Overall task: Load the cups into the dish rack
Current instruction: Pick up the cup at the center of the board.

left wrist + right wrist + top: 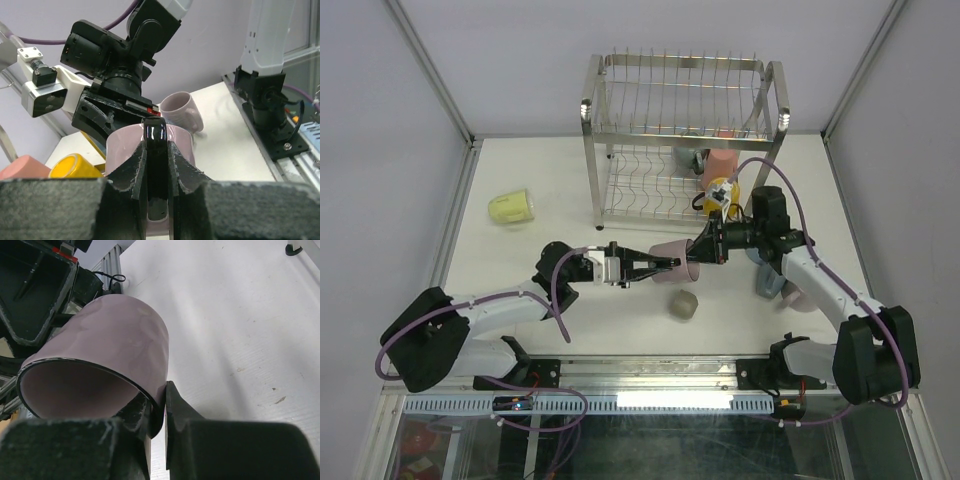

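A mauve cup [672, 262] with a black handle [154, 137] and black rim hangs on its side above the table's middle, held from both ends. My left gripper [658, 266] is shut on the handle, seen close up in the left wrist view [156, 150]. My right gripper [700, 250] is shut on the cup's rim [162, 400], one finger inside the cup [120, 335] and one outside. The dish rack [680, 130] stands behind, with a pink cup [718, 163] and a yellow cup [720, 190] at its lower right.
A pale yellow-green cup [512, 207] lies on its side at the left. A small grey-beige cup [682, 305] sits just in front of the held cup. A blue cup [767, 283] and a mauve one [800, 298] stand under the right arm.
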Robot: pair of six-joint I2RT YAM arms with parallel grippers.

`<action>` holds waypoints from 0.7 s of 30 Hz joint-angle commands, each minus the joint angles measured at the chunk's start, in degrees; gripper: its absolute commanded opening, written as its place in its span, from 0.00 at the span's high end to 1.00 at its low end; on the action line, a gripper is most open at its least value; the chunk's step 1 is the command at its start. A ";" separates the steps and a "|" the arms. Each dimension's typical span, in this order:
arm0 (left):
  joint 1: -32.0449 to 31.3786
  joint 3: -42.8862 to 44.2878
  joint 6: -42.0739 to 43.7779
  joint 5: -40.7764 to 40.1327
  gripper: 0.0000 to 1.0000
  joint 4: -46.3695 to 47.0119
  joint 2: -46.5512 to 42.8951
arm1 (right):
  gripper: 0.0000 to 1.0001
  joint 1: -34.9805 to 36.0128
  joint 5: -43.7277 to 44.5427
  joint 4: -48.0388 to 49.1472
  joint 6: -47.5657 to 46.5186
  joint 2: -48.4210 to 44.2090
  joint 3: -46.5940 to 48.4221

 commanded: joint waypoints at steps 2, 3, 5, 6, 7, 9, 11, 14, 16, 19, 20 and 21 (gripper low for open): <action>0.25 -1.58 -10.08 0.91 0.88 18.58 0.96 | 1.00 -1.78 -5.41 -2.63 -1.02 -0.91 4.01; 0.25 -2.55 -12.36 0.34 0.82 21.20 1.48 | 1.00 -2.20 -5.65 -2.82 -1.20 -0.93 4.18; 0.22 -4.70 -16.82 -1.71 0.71 27.50 2.59 | 1.00 -2.93 -5.98 -3.80 -2.17 -1.10 4.66; 0.27 -5.44 -19.14 -2.74 0.66 29.87 3.13 | 1.00 -3.26 -5.92 -4.52 -3.14 -1.23 4.79; 0.28 -6.02 -21.47 -3.97 0.61 31.56 3.68 | 1.00 -3.55 -5.84 -5.41 -4.05 -1.44 5.02; 0.27 -6.61 -26.22 -5.75 0.55 32.89 4.49 | 1.00 -4.15 -5.29 -7.83 -6.82 -1.95 6.08; 0.27 -7.01 -31.00 -7.67 0.45 33.02 5.02 | 1.00 -4.74 -4.23 -11.54 -10.30 -2.59 7.22; 0.50 -7.79 -38.92 -10.57 0.32 33.07 5.20 | 1.00 -5.61 -2.38 -16.40 -15.41 -3.78 8.88; 1.20 -8.19 -43.89 -10.82 0.27 33.22 4.88 | 1.00 -6.06 -0.96 -20.35 -19.20 -4.71 10.18; 2.49 -8.45 -51.69 -10.86 0.24 33.50 3.66 | 1.00 -6.46 2.43 -28.27 -27.04 -6.01 13.58; 2.83 -8.34 -53.67 -10.67 0.23 33.50 3.40 | 1.00 -6.71 3.41 -31.04 -29.28 -6.45 15.04; 3.18 -8.18 -55.77 -10.46 0.22 33.51 3.06 | 1.00 -6.91 4.36 -33.63 -31.70 -6.90 16.73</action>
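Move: The mauve cup hangs handed over between both grippers: its middle is some 3 cm right of the left hand and 2 cm lower, level with it fore and aft; from the right hand it is about 4 cm left and 3 cm back, at the same height. The small beige cup stands on the board about 4 cm back of the right hand, 2 cm left and 16 cm down. The yellow cup in the rack lies roughly 17 cm ahead of the right hand, 8 cm right and 10 cm lower. Spread the left fingers wide to let go of the black handle, easing the left gripper about 2 cm left and slightly back while rolling it some 35 degrees, its forward side down. Keep the right fingers shut on the cup's rim and, once the left is opening, draw the cup away rightward, then also slightly up and forward. ##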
